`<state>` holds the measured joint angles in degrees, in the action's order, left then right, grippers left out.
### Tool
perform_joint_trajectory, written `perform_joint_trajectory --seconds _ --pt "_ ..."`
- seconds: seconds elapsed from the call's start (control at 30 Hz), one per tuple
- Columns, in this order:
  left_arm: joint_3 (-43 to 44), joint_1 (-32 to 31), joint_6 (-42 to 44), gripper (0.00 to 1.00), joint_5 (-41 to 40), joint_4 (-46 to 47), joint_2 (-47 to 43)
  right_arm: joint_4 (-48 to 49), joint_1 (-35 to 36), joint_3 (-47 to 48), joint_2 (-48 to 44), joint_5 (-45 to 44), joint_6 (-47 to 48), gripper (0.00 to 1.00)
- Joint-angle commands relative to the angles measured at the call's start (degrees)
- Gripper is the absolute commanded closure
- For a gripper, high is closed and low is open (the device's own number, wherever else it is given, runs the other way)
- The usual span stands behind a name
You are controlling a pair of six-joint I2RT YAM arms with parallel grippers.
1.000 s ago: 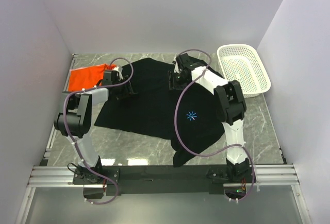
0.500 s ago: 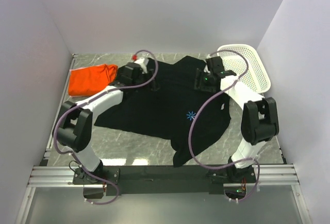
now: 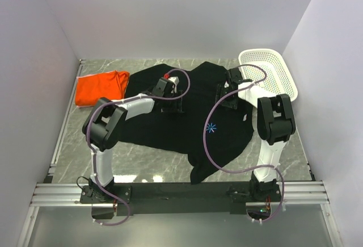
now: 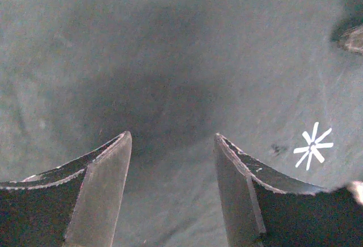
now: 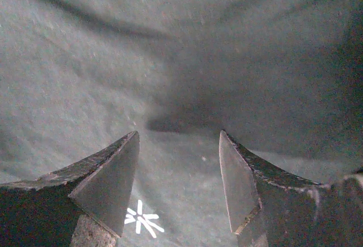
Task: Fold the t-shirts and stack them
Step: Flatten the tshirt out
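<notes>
The black t-shirt (image 3: 187, 116) lies spread across the middle of the table, its light-blue starburst (image 3: 211, 127) facing up. The orange t-shirt (image 3: 101, 87) lies folded at the back left, apart from both arms. My left gripper (image 3: 171, 107) hovers over the black shirt's upper middle, open, with only black cloth (image 4: 170, 76) between its fingers (image 4: 108, 190); the starburst (image 4: 312, 145) shows to its right. My right gripper (image 3: 226, 100) stands open over the shirt's upper right part. In its wrist view the starburst (image 5: 143, 220) lies by the left finger (image 5: 110, 190), and nothing is gripped.
A white mesh basket (image 3: 283, 82) stands at the back right, close to the right arm. White walls close in the left, back and right sides. Grey marble tabletop (image 3: 142, 156) shows in front of the shirt, whose lower corner (image 3: 198, 173) reaches the near rail.
My left gripper has swung right, from beside the orange shirt to over the black shirt's middle. My right gripper has moved right, towards the basket side. Both stay open.
</notes>
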<state>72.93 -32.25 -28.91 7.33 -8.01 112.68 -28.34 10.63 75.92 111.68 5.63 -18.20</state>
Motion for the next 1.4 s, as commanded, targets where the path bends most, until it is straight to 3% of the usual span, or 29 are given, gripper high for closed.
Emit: perform_joint_trajectory --seconds 0.0,0.33,1.03,1.2,1.37 --pt "2.6 -0.5 0.2 0.34 -0.4 -0.4 2.5 0.9 0.4 3.7 1.9 1.8 -0.5 0.35" --pt "4.8 -0.5 0.2 0.34 0.5 -0.7 5.3 -2.6 0.8 11.3 7.9 3.7 0.2 0.36" --pt "23.7 0.8 0.3 0.34 4.4 -7.5 14.7 -9.8 -0.3 33.9 20.2 6.7 2.0 0.36" --pt "22.2 0.7 1.1 0.33 3.3 -4.0 10.6 -5.4 -0.7 28.7 12.8 7.3 2.6 0.35" --pt "18.0 0.2 1.5 0.32 -1.4 -3.2 -2.6 1.3 -0.8 17.3 -0.9 7.8 2.7 0.31"
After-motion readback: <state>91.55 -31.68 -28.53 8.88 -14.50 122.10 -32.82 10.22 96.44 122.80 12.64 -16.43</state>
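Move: Both open hands are down on the black t-shirt. Its middle lies about 5 cm right and 1 cm back of the left hand. From the right hand it is about 15 cm left and 3 cm back, with the blue star print about 11 cm back and 7 cm left. The white basket stands some 17 cm right and 10 cm ahead of the right hand. The orange t-shirt lies roughly 31 cm left and 7 cm ahead of the left hand. Forward, nearly level and fingers still open, both hands push the cloth towards its far edge with their fingertips. The right hand goes about 9 cm while veering nearly 4 cm left, the left hand nearly 6 cm while veering about 4 cm right. At the end both start to rise some 2 cm, the right one drawing back a little. ##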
